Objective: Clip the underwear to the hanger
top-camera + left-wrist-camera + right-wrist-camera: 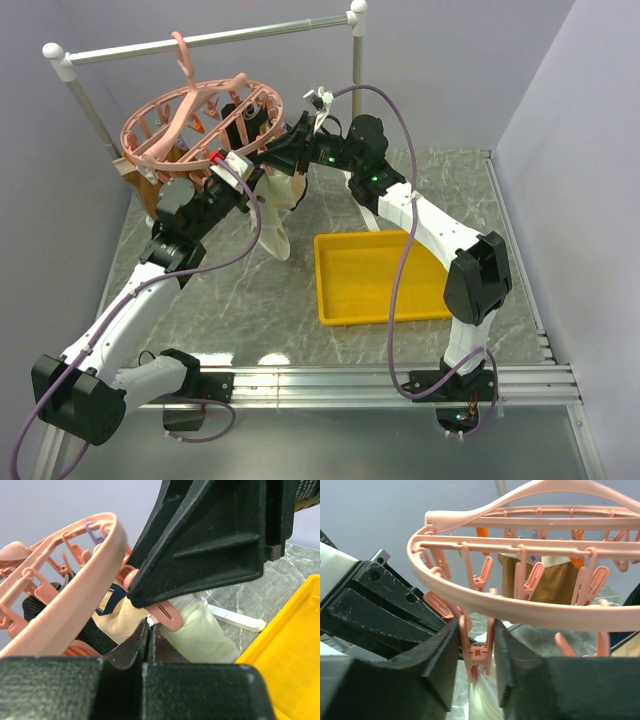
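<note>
The pink hanger (200,120) hangs by its hook from the rail, its ring tilted. The pale underwear (278,215) hangs below the ring's right side. My left gripper (260,178) is just under the ring. In the left wrist view it (149,630) is shut, pinching a white edge of the underwear (200,630). My right gripper (275,150) reaches in from the right. In the right wrist view it (477,645) is closed on both handles of a pink clip (479,652). The clip's lower end bites the underwear (485,695), below the hanger ring (530,607).
A yellow tray (380,275) lies on the table to the right of the hanging underwear. The white-and-grey rail (210,40) spans the back. A tan garment (545,580) and a black garment (40,610) hang from other clips. The rail's white foot (235,619) lies beside the tray.
</note>
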You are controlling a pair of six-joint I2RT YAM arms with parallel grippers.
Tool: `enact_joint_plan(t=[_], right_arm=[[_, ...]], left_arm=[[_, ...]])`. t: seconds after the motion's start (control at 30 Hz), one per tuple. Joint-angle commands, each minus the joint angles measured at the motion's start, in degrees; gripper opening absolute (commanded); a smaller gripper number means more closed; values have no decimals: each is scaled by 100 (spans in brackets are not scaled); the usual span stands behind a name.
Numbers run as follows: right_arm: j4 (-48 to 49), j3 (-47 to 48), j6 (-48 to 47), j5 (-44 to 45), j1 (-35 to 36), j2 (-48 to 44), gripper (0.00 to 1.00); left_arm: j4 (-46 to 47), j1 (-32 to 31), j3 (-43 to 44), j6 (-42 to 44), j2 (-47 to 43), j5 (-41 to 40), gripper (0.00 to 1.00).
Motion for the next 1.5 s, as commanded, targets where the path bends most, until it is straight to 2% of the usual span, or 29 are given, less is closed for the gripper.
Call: enact_joint_plan(t=[0.0,0.1,0.27,0.47,0.63,0.83,1.13,1.33,1.47], right_arm=[[197,-8,-106,-86,-13,-308,42],[180,-8,-132,-78,-31,-326,51],[145,10,-141,-69,-22,-352,57],[-57,45,-246,27,-22,-440,75],[-286,10,-395,54,-40,-545,76],[-778,-34,-633,54,-48,-650,76],[-1095,-324,-835,54,-92,-870,75],[-1121,-333,-800,151,-119,-871,76],[-1165,-307,-809,256,-154,-844,75]], left_arm=[[204,-6,320,-129,-105,199,0],[195,-6,329,-112,-87,182,1],[178,-6,338,-112,-87,190,0],[55,-6,364,-77,-70,129,2],[-139,-6,355,-85,-87,85,14],[-297,-6,302,-103,-175,85,16],[-394,-6,311,-243,-140,94,38],[-736,-6,241,-462,-394,6,41],[-1122,-6,22,-691,-876,-90,48]])
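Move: The clip being worked lies right between the right fingertips, its jaws a centimetre or so lower; from the left fingertips, which still pinch the underwear's upper edge, it is about 2 cm above, 2 cm ahead and 1 cm right. The underwear hangs some 9 cm below the left hand and 2 cm to its right. From the right hand, the ring's middle is about 13 cm left, 5 cm ahead and 4 cm up, the beige cloth roughly 8 cm ahead, 1 cm right and 6 cm down. Spread the right fingers wide to let go of the clip's handles, while the left keeps the cloth's edge at the jaws, rising barely a centimetre. Then open the left fingers about halfway to free the underwear, sinking slightly, and draw that hand back about 2 cm. Meanwhile ease the right hand some 2 cm right and a little down and back, fingertips tipping slightly down. ##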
